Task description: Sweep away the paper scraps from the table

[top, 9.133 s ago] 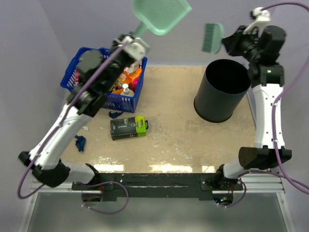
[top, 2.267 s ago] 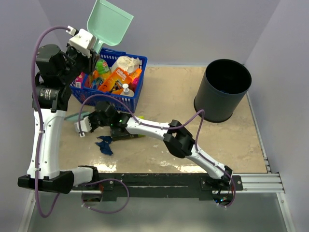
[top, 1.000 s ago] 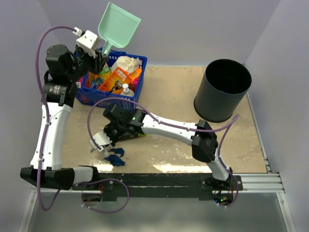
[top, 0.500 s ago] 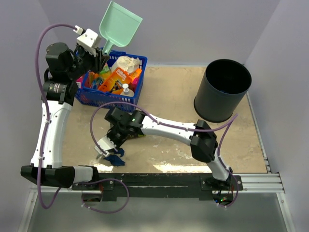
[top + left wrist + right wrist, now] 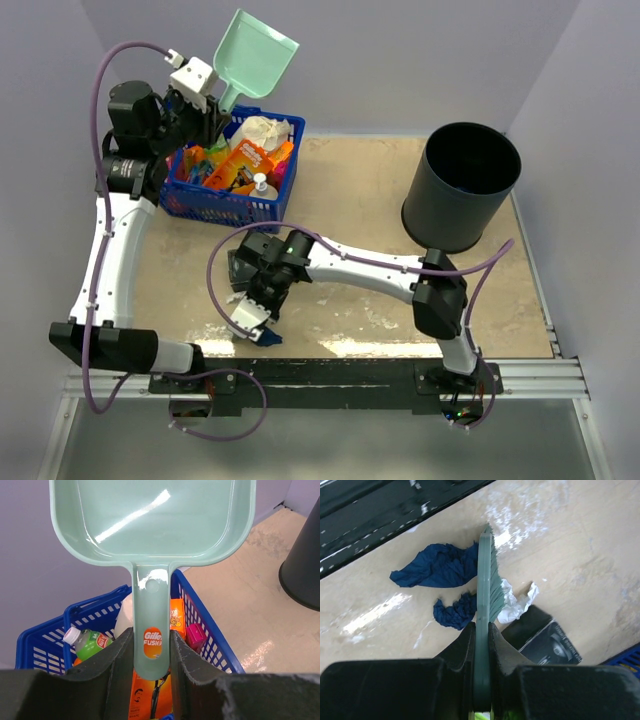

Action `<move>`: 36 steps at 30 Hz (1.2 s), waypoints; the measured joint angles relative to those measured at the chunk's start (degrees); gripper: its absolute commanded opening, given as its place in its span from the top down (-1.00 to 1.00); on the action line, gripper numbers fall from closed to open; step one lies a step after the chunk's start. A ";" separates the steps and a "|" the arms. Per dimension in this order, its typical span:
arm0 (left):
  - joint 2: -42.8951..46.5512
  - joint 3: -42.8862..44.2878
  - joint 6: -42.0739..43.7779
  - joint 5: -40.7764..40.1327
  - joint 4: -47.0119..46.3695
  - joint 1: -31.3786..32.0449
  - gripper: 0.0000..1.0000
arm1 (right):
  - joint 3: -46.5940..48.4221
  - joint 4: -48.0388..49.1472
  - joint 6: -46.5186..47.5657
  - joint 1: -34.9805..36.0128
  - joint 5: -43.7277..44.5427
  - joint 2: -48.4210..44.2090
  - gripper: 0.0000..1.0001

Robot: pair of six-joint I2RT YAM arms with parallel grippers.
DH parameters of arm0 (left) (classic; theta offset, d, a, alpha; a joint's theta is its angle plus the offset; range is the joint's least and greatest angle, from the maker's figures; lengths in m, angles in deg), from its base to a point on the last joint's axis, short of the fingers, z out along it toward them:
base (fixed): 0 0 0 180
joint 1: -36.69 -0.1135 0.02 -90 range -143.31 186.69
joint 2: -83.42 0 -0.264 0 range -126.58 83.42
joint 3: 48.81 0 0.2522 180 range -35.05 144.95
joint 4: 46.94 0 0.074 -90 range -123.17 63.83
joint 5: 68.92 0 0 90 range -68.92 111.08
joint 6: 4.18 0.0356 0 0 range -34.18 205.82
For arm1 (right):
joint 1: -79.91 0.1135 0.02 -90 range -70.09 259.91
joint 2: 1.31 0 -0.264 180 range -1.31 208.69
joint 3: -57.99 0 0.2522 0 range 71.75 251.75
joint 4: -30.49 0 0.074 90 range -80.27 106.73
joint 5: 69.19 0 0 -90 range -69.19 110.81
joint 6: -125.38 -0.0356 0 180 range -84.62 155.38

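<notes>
My right gripper (image 5: 262,298) (image 5: 481,630) is shut on the teal brush (image 5: 485,575), whose bristles rest low on the table (image 5: 360,200) near its black front edge. Two dark blue paper scraps (image 5: 435,566) (image 5: 454,611) lie on the left of the brush, seen from the wrist. A whitish scrap (image 5: 517,602) lies on its right. From above, blue scraps (image 5: 263,338) show by the brush head (image 5: 245,320). My left gripper (image 5: 212,98) (image 5: 152,647) is shut on the handle of the teal dustpan (image 5: 256,55) (image 5: 150,515), held high above the basket.
A blue basket (image 5: 240,205) (image 5: 212,630) full of packages stands at the back left. A black bin (image 5: 462,185) (image 5: 305,565) stands at the back right. A green-and-black box (image 5: 238,265) (image 5: 547,642) lies just behind the brush, partly hidden by my right arm.
My right arm has dragged the brush toward the table's front edge and to the right, pushing the blue scraps along. The left arm with the dustpan has shifted slightly right.
</notes>
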 measured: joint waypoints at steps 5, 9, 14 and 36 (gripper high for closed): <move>-2.43 1.66 1.25 0.00 0.24 0.96 1.00 | -4.22 -2.89 1.99 -1.51 1.68 -4.24 1.00; -3.04 2.10 1.92 0.00 0.17 2.82 1.00 | -9.88 -5.29 2.80 -4.92 3.45 -9.55 1.00; -3.21 2.10 1.99 -0.02 -0.24 4.90 1.00 | -17.03 -9.92 3.43 -12.24 7.76 -17.81 1.00; 3.87 -8.11 9.01 -11.80 -0.17 5.70 1.00 | -25.22 3.43 -57.42 -30.23 -10.71 -35.56 1.00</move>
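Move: The right hand holds the brush in the scraps: the large blue scrap lies almost under it, about 2 cm back, 1 cm left and 13 cm below. At the same depth, the small blue scrap is some 5 cm ahead and 1 cm left, the white scrap about 8 cm ahead and 9 cm left. The box sits roughly 16 cm ahead, 2 cm left. From the left hand, holding the dustpan high, the large blue scrap is about 28 cm back, 10 cm right, 43 cm below. Bristles already down among the scraps, the right hand drags the brush across the table to its right, about 26 cm and slightly forward, passing behind the box. It then lifts off some 10 cm, turning clockwise about 60 degrees and easing back left. The left hand keeps the dustpan, swinging some 4 cm right, sinking about 5 cm, then returning left. ##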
